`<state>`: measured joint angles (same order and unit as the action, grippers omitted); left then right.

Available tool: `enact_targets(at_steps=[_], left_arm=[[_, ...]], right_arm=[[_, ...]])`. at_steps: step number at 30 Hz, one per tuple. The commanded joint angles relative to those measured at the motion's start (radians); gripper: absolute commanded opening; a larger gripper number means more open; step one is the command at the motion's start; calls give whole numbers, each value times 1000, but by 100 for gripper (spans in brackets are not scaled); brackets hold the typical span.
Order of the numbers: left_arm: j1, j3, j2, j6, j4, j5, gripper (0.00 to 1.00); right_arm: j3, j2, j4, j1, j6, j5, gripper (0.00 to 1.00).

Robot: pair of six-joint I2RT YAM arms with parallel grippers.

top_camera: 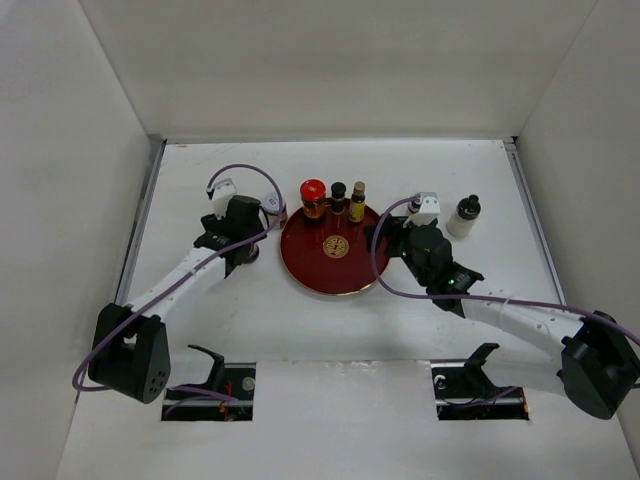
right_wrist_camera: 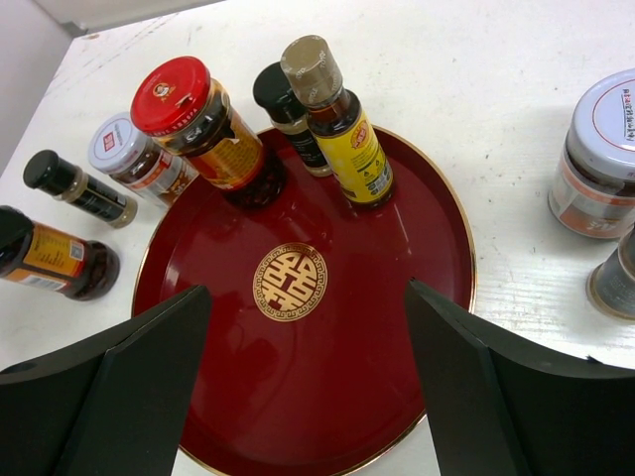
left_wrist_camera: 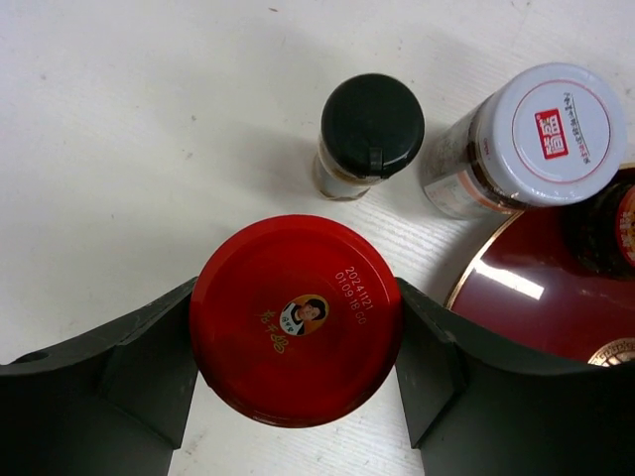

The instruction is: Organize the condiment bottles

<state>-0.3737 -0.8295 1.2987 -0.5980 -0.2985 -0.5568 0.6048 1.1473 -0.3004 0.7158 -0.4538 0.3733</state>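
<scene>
My left gripper (left_wrist_camera: 298,297) is shut on a red-capped jar (left_wrist_camera: 296,319) that stands on the table left of the dark-red tray (left_wrist_camera: 536,297). Just beyond it are a small black-capped bottle (left_wrist_camera: 370,129) and a white-lidded jar (left_wrist_camera: 551,124). At the tray's far edge stand another red-capped jar (right_wrist_camera: 193,114), a black-capped bottle (right_wrist_camera: 283,104) and a slim amber bottle (right_wrist_camera: 342,129). My right gripper (right_wrist_camera: 308,288) hangs open above the tray (right_wrist_camera: 327,377) with nothing between its fingers. A white-bodied bottle (top_camera: 464,216) stands far right.
Right of the tray stands a second white-lidded jar (right_wrist_camera: 605,149), with a grey-topped container (right_wrist_camera: 617,283) cut off by the frame beside it. White walls enclose the table on three sides. The left arm (top_camera: 190,270) and the right arm (top_camera: 520,315) reach in from the near edge.
</scene>
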Motion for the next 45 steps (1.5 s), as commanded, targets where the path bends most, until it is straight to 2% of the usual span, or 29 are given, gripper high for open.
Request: enact_targets(at_steps=[1, 5, 9, 13, 16, 20, 28, 38, 42, 45], left_arm=[[-3, 4, -128, 12, 4, -17, 39], [-26, -60, -225, 23, -66, -22, 37], [-113, -141, -265, 18, -88, -34, 37], [-263, -236, -178, 3, -74, -35, 37], [-371, -292, -61, 9, -4, -49, 37], [-425, -353, 83, 30, 120, -28, 37], [-436, -457, 301, 84, 240, 1, 37], [-403, -528, 441, 144, 280, -3, 38], [-399, -543, 476, 162, 285, -22, 46], [-399, -543, 484, 173, 282, -23, 62]], right_arm=[[-2, -15, -54, 10, -8, -5, 86], [-4, -12, -54, 9, -11, -5, 86], [-8, -21, -54, 10, -13, -5, 86], [-16, -34, -54, -3, -14, -5, 86], [-26, -40, -59, -25, -25, 7, 86], [-46, -35, -49, -98, -78, 4, 85], [-82, -77, -57, -148, -106, 12, 85], [-79, -58, -75, -146, -108, 6, 86], [-82, -58, -83, -146, -103, 7, 86], [-85, -67, -83, -146, -108, 12, 86]])
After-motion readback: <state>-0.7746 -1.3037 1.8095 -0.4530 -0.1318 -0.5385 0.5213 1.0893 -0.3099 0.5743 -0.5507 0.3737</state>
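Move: The red-lidded jar is already pinched in the left hand; the plate's middle, where it is bound, lies about 23 cm to that hand's right, 4 cm farther out and 8 cm below. On the plate's far side, from this hand, stand the other red-lidded jar (13 ahead, 17 right), the black-capped bottle (14 ahead, 23 right) and the yellow-labelled bottle (13 ahead, 28 right). For the right hand the plate's middle is some 10 cm left, 2 ahead, 14 below. The red-lidded jar, still held by the left hand, is lifted and drawn slightly back, then swung in an arc about 10 cm high some 23 cm rightward and lowered over the plate while the wrist turns nearly 30 degrees clockwise. Down low, it is eased forward towards the black-capped bottle, grip kept. The right hand, open and empty, shifts 5 cm right, away from the plate's middle. ##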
